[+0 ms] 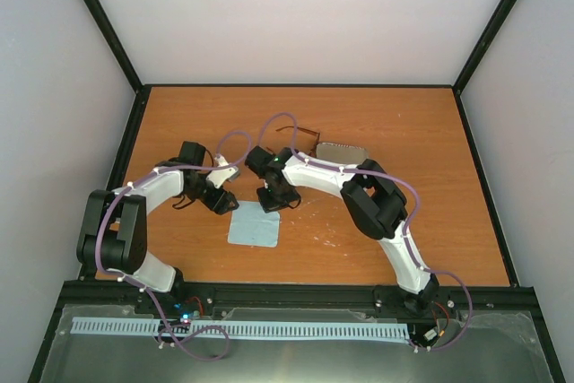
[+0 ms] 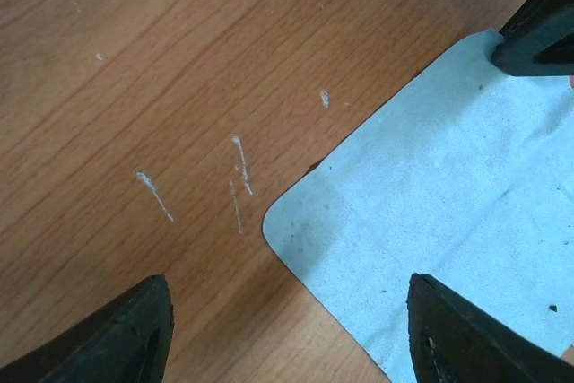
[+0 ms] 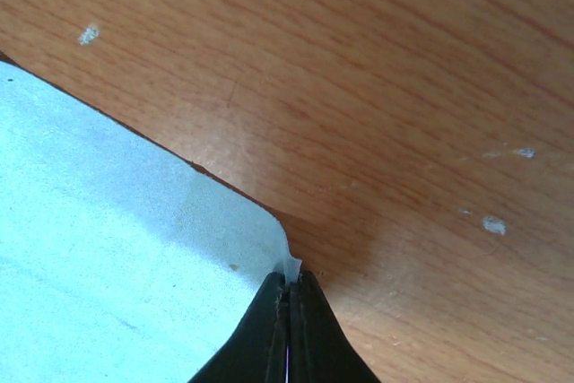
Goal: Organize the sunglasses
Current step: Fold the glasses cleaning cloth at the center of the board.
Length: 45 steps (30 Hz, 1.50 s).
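Observation:
The sunglasses, thin and dark-framed, lie on the table behind the arms, next to the oblong case. A light blue cloth lies flat nearer the front. My right gripper is shut on the far right corner of the cloth, and a small tip of fabric pokes up between its jaws. My left gripper stands open over the cloth's far left corner, with one finger above bare wood and the other above fabric. Both grippers sit at the cloth's far edge.
The wooden table is walled by black posts and white panels. Part of the right gripper shows at the top right of the left wrist view. White scuff marks dot the wood.

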Each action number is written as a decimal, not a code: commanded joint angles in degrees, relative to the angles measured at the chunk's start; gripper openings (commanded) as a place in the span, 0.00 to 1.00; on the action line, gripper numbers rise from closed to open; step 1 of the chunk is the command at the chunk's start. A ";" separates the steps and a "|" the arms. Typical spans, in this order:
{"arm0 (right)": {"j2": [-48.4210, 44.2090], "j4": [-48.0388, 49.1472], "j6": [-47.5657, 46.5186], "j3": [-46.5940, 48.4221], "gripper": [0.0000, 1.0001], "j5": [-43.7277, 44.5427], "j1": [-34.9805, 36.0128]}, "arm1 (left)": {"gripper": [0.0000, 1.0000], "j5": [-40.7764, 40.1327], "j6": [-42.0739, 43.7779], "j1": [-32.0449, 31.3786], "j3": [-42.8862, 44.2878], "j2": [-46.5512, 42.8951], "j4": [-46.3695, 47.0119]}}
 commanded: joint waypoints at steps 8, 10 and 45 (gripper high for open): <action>-0.52 -1.68 0.47 1.96 0.03 5.02 0.75 | 0.62 0.49 2.25 -0.65 0.80 2.47 0.39; -0.66 -1.33 0.47 1.82 0.03 5.00 0.77 | 0.62 0.26 2.59 -0.73 1.01 3.07 0.87; -2.44 0.38 0.28 1.21 0.03 4.46 0.16 | 0.33 -8.45 2.99 -7.15 -3.70 7.22 9.21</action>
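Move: The left hand hovers open above the cleaning cloth's far-left corner, which lies about 1 cm ahead, 2 cm to its right and 3 cm below; the cloth's middle is 4 cm back, 5 cm right. The far-right corner, already pinched in the right fingers, is some 11 cm right and level ahead. From the right hand, the far-left corner lies about 9 cm left, 1 cm ahead. Left hand sinks, then shifts some 3 cm right over the cloth's far-left corner, fingers half-closing; right keeps pinching. ##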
